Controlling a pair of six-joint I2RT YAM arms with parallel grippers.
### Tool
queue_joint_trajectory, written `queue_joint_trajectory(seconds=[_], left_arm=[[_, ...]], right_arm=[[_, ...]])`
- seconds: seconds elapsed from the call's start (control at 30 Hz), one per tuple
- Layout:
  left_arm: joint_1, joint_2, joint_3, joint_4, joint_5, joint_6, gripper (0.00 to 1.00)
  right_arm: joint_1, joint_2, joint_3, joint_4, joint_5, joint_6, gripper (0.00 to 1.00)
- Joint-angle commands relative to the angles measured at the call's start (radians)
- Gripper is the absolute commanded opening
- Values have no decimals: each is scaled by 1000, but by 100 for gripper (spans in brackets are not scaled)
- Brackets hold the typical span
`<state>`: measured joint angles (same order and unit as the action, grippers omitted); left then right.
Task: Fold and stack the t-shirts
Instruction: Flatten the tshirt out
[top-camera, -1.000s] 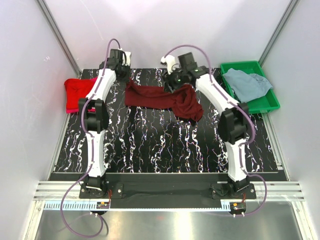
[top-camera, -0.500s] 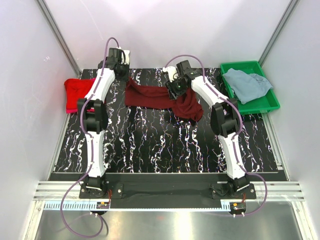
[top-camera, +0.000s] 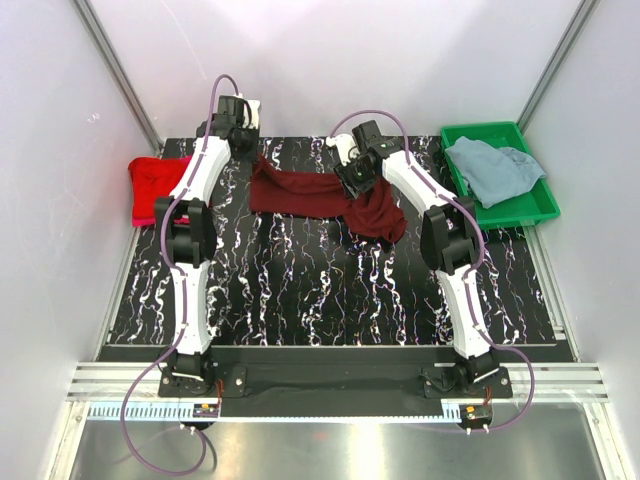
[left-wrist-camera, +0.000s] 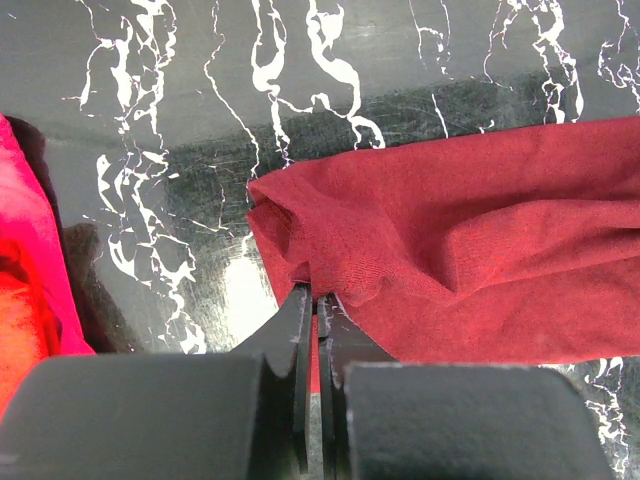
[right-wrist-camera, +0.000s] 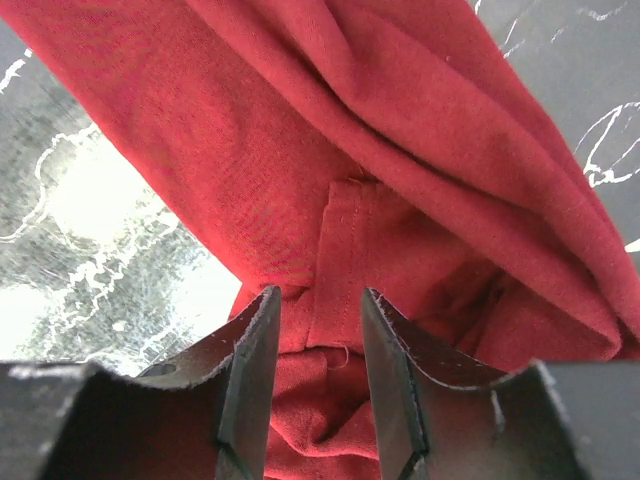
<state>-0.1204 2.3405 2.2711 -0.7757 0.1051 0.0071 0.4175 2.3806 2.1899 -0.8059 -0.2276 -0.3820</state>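
A dark maroon t-shirt (top-camera: 310, 192) lies crumpled in a long strip across the back of the black marbled table. My left gripper (top-camera: 252, 152) is shut on its left corner, and the left wrist view shows the cloth (left-wrist-camera: 470, 250) pinched at the fingertips (left-wrist-camera: 318, 295). My right gripper (top-camera: 352, 180) is down on the shirt's right part. It is open, its jaws either side of a stitched hem (right-wrist-camera: 340, 260) without clamping it. A bright red t-shirt (top-camera: 155, 178) lies folded at the left edge on a pink one (top-camera: 143, 216). A dusty grey-blue t-shirt (top-camera: 490, 168) lies in the tray.
The green plastic tray (top-camera: 535, 205) stands at the back right of the table. White walls with metal posts close in the back and sides. The red and pink pile (left-wrist-camera: 25, 270) shows at the left edge of the left wrist view.
My right gripper has moved left and down onto the maroon shirt, and its jaws have narrowed around the hem. The left gripper has kept its hold in place.
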Motion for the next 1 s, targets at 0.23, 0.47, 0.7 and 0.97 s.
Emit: queue_joint_trajectory(seconds=[0.23, 0.47, 0.7, 0.97], left_arm=[[4, -79, 18, 32, 15, -4, 0], [4, -78, 18, 33, 13, -4, 0], [4, -69, 19, 33, 18, -4, 0], [7, -78, 44, 29, 22, -4, 0]], right_arm=[[9, 45, 71, -49, 42, -18, 40], [10, 48, 90, -36, 53, -9, 22], [9, 17, 111, -24, 73, -17, 12], [6, -27, 139, -19, 134, -24, 0]])
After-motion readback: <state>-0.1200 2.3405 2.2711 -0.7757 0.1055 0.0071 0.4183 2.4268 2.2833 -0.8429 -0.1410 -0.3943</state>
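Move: Just under the half-open right fingers, some 2 cm down and 1 cm to the right, lies the t-shirt's hemmed flap. The bunched end of the shirt is about 6 cm to the right of this hand and 5 cm nearer the base. The corner held up by the left hand lies roughly 22 cm to the left and 7 cm farther out. From the left hand the flap is some 23 cm to the right, 7 cm back and about 8 cm lower. Sinking about 2 cm onto the hemmed flap, drifting slightly right, the right hand starts to shut its half-open fingers, then goes forward some 2 cm and up some 2 cm while they finish closing and pinch the cloth. The left hand stays in place, still gripping its corner of the t-shirt. ##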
